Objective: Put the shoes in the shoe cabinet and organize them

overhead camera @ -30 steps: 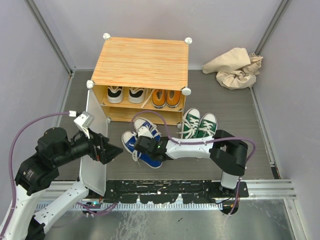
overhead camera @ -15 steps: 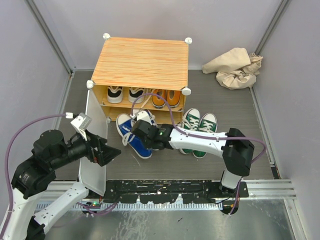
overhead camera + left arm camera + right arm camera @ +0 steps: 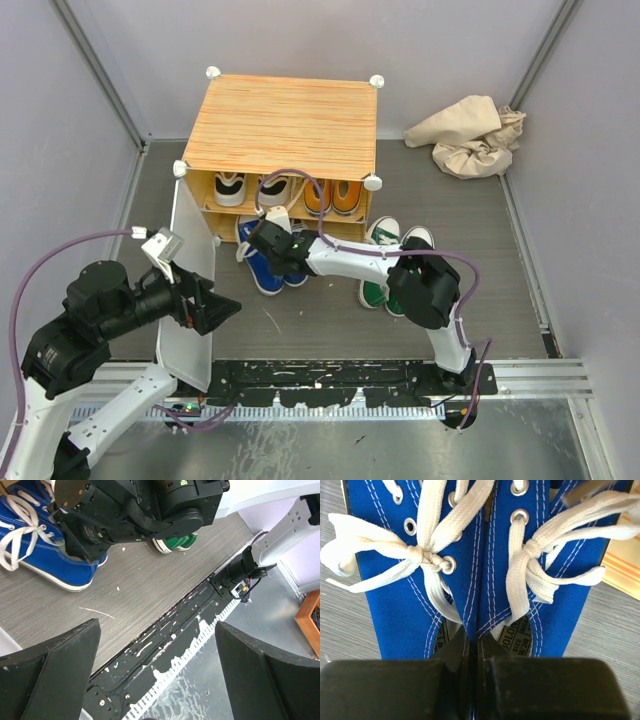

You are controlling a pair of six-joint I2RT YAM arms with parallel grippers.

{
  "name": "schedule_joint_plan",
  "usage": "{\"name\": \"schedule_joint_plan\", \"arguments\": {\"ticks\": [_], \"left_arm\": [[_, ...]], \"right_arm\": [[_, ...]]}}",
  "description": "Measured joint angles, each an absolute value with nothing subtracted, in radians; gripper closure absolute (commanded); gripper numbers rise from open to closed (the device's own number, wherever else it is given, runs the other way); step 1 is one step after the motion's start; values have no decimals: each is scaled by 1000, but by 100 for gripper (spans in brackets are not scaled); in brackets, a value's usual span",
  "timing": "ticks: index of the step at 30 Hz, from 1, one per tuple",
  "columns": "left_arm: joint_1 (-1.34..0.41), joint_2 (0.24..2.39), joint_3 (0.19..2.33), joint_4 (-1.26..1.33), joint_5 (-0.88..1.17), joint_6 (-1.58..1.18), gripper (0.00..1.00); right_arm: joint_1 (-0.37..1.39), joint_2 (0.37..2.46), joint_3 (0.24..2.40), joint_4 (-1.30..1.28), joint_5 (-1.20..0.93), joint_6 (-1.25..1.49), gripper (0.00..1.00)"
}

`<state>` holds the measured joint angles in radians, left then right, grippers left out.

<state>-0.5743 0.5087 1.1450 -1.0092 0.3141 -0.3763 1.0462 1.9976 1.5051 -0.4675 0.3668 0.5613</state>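
Observation:
The shoe cabinet stands at the back with its white door swung open toward me. White-and-black shoes and orange shoes sit on its upper shelf. My right gripper is shut, pinching the two inner walls of the blue shoes together. It holds them just in front of the lower shelf, toes toward the cabinet. The green shoes stand on the floor to the right, partly behind my right arm. My left gripper hangs open and empty by the door.
A crumpled beige cloth bag lies at the back right. Grey walls close in both sides. The black mounting rail runs along the near edge. The orange shelf edge shows right of the blue pair.
My right arm has carried the blue pair from the middle of the floor back and left, up to the cabinet's lower opening. The left arm has hardly moved.

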Motion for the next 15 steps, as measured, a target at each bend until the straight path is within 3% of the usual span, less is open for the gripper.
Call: {"name": "schedule_joint_plan", "arguments": {"ticks": [2, 3, 6, 8, 15], "left_arm": [[-574, 506, 1146, -1011, 315, -377, 2], [-574, 504, 1146, -1012, 318, -377, 2], [-574, 499, 1149, -1015, 318, -376, 2], [-574, 494, 1150, -1016, 318, -376, 2], [-574, 482, 1151, -1029, 318, -373, 2]], "right_arm": [[1049, 2007, 1527, -461, 376, 579, 97], [1053, 2012, 1540, -455, 380, 588, 89], [1056, 2023, 1565, -424, 385, 625, 53], [1055, 2024, 1571, -388, 402, 650, 37], [1047, 2020, 1567, -283, 408, 668, 31]]}}
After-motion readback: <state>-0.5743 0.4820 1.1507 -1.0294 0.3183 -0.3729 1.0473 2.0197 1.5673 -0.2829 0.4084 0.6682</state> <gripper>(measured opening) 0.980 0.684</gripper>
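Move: The right hand holds the pair of blue shoes by their adjoining sides, with the left half of the cabinet's lower shelf about 8 cm ahead, 5 cm left and slightly below. On the upper shelf, 10 cm higher, the black shoes stand 16 cm ahead and 7 cm left, the orange shoes 16 cm ahead and 12 cm right. The open door stands 20 cm left and 5 cm back. From the left hand that lower spot is some 27 cm ahead, 2 cm right and 26 cm down. Leftward about 5 cm, and also rising some 4 cm and edging 3 cm forward, the right hand carries the pinched blue shoes along the lower shelf's mouth towards its left half. Its left side rolls up about 15 degrees; partway through the fingers spread to roughly two-thirds open, letting go of the pinched sides. ##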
